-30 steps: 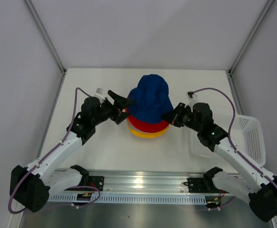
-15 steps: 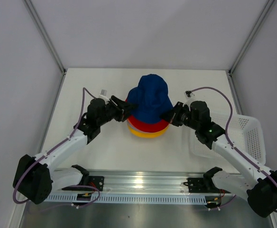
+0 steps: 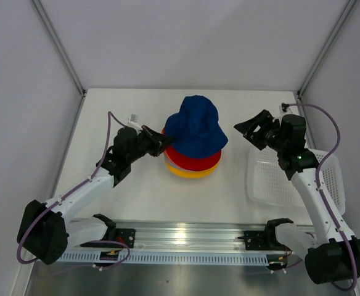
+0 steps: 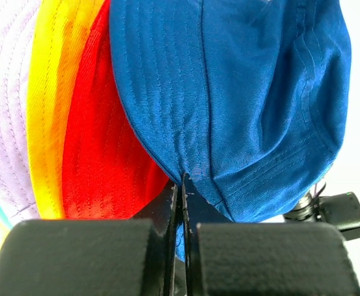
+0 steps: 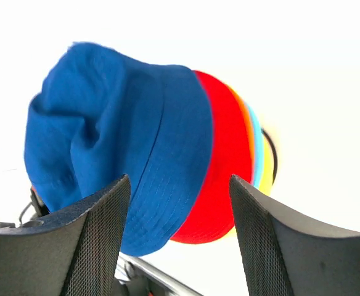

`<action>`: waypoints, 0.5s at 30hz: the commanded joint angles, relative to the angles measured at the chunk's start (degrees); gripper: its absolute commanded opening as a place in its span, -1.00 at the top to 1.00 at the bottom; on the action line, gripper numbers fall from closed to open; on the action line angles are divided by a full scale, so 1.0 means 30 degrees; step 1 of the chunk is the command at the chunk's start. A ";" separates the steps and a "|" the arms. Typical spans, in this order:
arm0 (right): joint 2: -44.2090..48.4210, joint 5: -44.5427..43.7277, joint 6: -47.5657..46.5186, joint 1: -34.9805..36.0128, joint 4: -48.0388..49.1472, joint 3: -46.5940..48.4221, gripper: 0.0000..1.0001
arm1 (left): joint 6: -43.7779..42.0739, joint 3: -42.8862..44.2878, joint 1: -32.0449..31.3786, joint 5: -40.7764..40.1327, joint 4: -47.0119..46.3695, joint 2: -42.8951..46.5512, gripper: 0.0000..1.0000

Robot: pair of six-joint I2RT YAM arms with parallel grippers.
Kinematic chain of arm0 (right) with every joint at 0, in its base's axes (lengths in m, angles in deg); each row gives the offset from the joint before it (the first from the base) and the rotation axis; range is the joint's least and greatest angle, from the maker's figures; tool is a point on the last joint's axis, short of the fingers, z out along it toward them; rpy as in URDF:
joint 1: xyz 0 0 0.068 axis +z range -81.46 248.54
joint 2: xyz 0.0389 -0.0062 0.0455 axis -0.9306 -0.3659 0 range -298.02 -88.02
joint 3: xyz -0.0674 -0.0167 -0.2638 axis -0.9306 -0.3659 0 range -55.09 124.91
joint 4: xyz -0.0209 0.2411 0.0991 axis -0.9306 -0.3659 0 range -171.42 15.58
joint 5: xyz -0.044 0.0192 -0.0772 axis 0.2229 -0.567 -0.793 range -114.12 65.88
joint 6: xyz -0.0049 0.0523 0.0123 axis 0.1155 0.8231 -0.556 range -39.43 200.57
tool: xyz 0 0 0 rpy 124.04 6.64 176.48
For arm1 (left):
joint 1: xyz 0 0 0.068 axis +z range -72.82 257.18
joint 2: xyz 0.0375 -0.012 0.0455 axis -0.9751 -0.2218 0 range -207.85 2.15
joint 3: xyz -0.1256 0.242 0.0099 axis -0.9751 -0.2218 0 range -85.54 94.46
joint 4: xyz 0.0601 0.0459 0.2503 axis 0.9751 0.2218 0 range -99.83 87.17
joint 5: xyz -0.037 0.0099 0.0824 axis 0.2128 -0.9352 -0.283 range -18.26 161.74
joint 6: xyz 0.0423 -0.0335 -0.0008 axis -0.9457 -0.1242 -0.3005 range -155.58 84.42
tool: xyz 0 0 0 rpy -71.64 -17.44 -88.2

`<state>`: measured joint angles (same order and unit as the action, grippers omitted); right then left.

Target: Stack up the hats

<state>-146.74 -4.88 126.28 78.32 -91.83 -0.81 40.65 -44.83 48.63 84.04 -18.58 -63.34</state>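
Note:
The hats sit in one pile at the table's middle. A navy blue hat is on top, over a red hat and a yellow hat. My left gripper is shut on the left edge of the blue hat's brim; in the left wrist view the jaws pinch blue cloth. Red, orange-yellow and lavender brims fan out to its left. My right gripper hangs open, apart from the pile on its right. Its wrist view shows the blue hat and red hat beyond the spread fingers.
A white mesh basket lies at the right edge, under my right arm. A thin black wire curves out behind the pile. The metal rail with the arm bases runs along the near edge.
My right gripper opened, let go of the blue hat's right brim and drew back up and to the right. My left gripper moved in and shut on the left brim.

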 commanded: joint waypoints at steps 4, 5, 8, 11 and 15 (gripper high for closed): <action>-0.0287 0.3132 0.3622 -0.0917 0.2250 -0.1829 -0.34 | -0.2235 0.0405 -0.0412 0.0120 0.0662 0.0123 0.99; -0.0464 0.3397 0.4238 -0.0685 0.3389 -0.2327 -0.34 | -0.2206 0.0347 -0.0413 0.0208 0.0546 0.0035 0.99; -0.0846 0.2554 0.5122 -0.0099 0.3752 -0.3444 -0.36 | -0.2322 0.0434 -0.0559 0.0414 0.0428 -0.0345 0.99; -0.0760 0.2695 0.6992 0.0079 0.5387 -0.4818 -0.38 | -0.2498 0.0493 -0.0647 0.0501 0.0428 -0.0551 0.99; -0.0437 0.1967 0.9571 0.0428 0.7938 -0.6315 -0.37 | -0.2849 0.0551 -0.0735 0.0501 0.0573 -0.0668 0.99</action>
<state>-149.67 2.16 146.98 78.60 -77.51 -18.71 35.62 -44.72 47.51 84.13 -18.74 -64.35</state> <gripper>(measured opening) 0.687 0.011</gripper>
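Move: The blue hat's middle lies about 14 cm left of the right gripper, 3 cm farther out and 3 cm lower; its right brim reaches much closer. The red hat beneath is some 15 cm left, 3 cm back and 6 cm below, and the empty white basket about 19 cm right, 13 cm back and well below. From the left gripper, already pinching the blue hat's left brim, that hat's middle is roughly 9 cm right and 5 cm ahead. Drop the open right gripper about 9 cm alongside the right brims of the hat stack, easing in a few centimetres left towards the stack and slightly back, after a brief drift right. Tip the fingers down and roll the hand, some 25 degrees altogether, left side rising, without closing. Keep the left gripper pinched on the blue brim, sinking barely a centimetre. ##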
